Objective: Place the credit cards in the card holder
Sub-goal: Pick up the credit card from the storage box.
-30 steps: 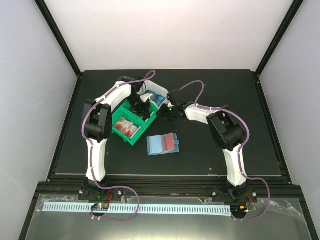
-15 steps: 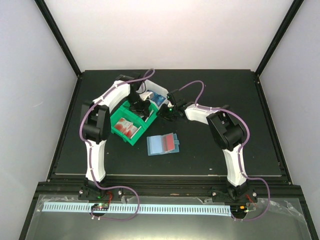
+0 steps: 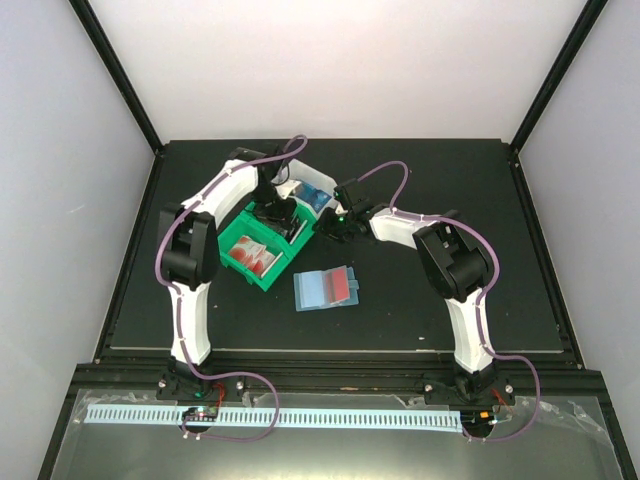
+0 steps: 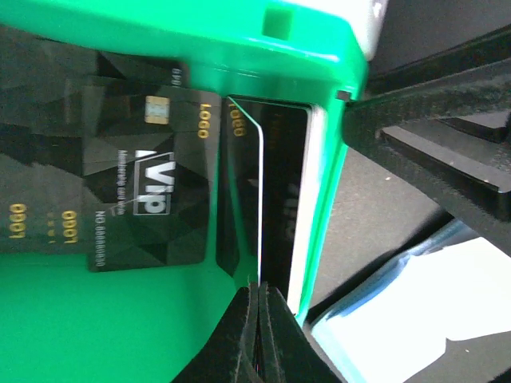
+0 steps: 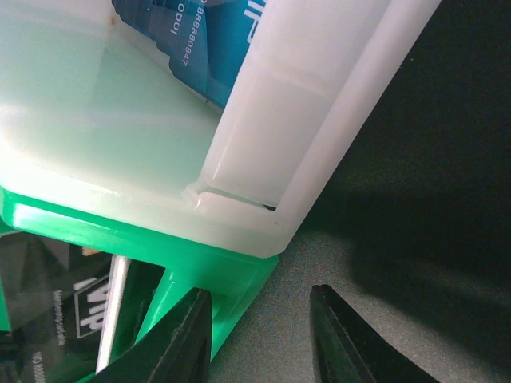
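Note:
In the left wrist view my left gripper (image 4: pixel 259 302) is shut on the top edge of a black credit card (image 4: pixel 279 199) standing on edge against the wall of the green bin (image 4: pixel 200 32). More black cards (image 4: pixel 144 183) lie flat beside it. From above, this gripper (image 3: pixel 280 212) is down in the bin's far compartment. The teal card holder (image 3: pixel 318 290) lies open on the mat with a red card (image 3: pixel 343 287) in it. My right gripper (image 3: pixel 335 225) is open at the bins' corner, holding nothing.
Red-and-white cards (image 3: pixel 250 257) fill the green bin's near compartment. A white bin (image 3: pixel 318 180) with blue cards (image 5: pixel 215 40) touches the green one. The green bin's corner (image 5: pixel 235 291) sits between my right fingers (image 5: pixel 188 335).
My left gripper has shut on the standing black card and its arm has shifted slightly. The right arm and card holder are unmoved.

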Tool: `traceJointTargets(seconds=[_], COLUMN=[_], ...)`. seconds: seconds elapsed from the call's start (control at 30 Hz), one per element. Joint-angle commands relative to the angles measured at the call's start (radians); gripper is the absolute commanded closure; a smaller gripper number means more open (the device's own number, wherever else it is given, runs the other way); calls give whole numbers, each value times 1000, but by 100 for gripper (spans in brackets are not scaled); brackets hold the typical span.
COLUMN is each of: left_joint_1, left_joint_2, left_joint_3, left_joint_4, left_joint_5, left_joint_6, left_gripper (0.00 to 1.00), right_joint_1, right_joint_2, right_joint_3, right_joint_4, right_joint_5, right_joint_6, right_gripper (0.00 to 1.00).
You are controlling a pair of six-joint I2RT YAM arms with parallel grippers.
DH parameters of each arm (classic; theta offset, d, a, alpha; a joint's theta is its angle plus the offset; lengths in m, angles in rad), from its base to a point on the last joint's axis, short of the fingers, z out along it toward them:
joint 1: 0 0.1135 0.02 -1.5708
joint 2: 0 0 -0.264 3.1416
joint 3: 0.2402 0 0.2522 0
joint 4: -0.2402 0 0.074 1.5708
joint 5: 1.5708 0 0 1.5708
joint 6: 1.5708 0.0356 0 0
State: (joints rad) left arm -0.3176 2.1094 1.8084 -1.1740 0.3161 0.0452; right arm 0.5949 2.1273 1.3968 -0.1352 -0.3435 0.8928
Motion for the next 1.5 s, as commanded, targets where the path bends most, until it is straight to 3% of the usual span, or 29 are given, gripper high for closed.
traceJointTargets(seconds=[0.0, 0.67, 0.9, 1.23, 1.47], left_joint_1=[14, 23, 23, 23, 34], left_joint_2=[-66, -84, -115, -141, -173], left_joint_3=[25, 32, 38, 55, 71], left_joint_4=[9, 22, 21, 0, -24], left_joint_5=[-87, -95, -80, -61, -27], left_joint_6=[-23, -43, -51, -72, -91], left_gripper=[98, 98, 98, 98, 98], right_joint_1=[2, 2, -7, -47, -45], right_joint_2=[17, -38, -108, -171, -144], right_joint_3=[18, 37, 54, 20, -21], right_joint_4=[-7, -47, -80, 44, 239], right_joint_5=[17, 37, 41, -184, -315], right_joint_6=[-2, -33, -56, -8, 100], right_gripper=[65, 64, 53, 41, 33])
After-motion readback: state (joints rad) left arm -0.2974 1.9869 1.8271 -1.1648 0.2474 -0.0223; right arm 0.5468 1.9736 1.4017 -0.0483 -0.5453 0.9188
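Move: Over the right-hand side of the storage box's black-card compartment, the left hand still grips a black credit card; the card holder lies about 15 cm back, 9 cm right and 7 cm below it. The white compartment sits some 9 cm ahead, 5 cm right, the red-card compartment about 6 cm back, 8 cm left, both 5 cm lower. From the right hand, low beside the box, the held card is 7 cm left, level fore-and-aft, 3 cm higher. Drawing the pinched black card up out of its compartment, the left hand rises about 5 cm in two stages with a pause between, easing slightly left and forward early on, fingers kept shut. The right hand waits beside the box's right edge, then late on shoots up roughly 11 cm, opening its fingers wider and tilting them up towards the left. ##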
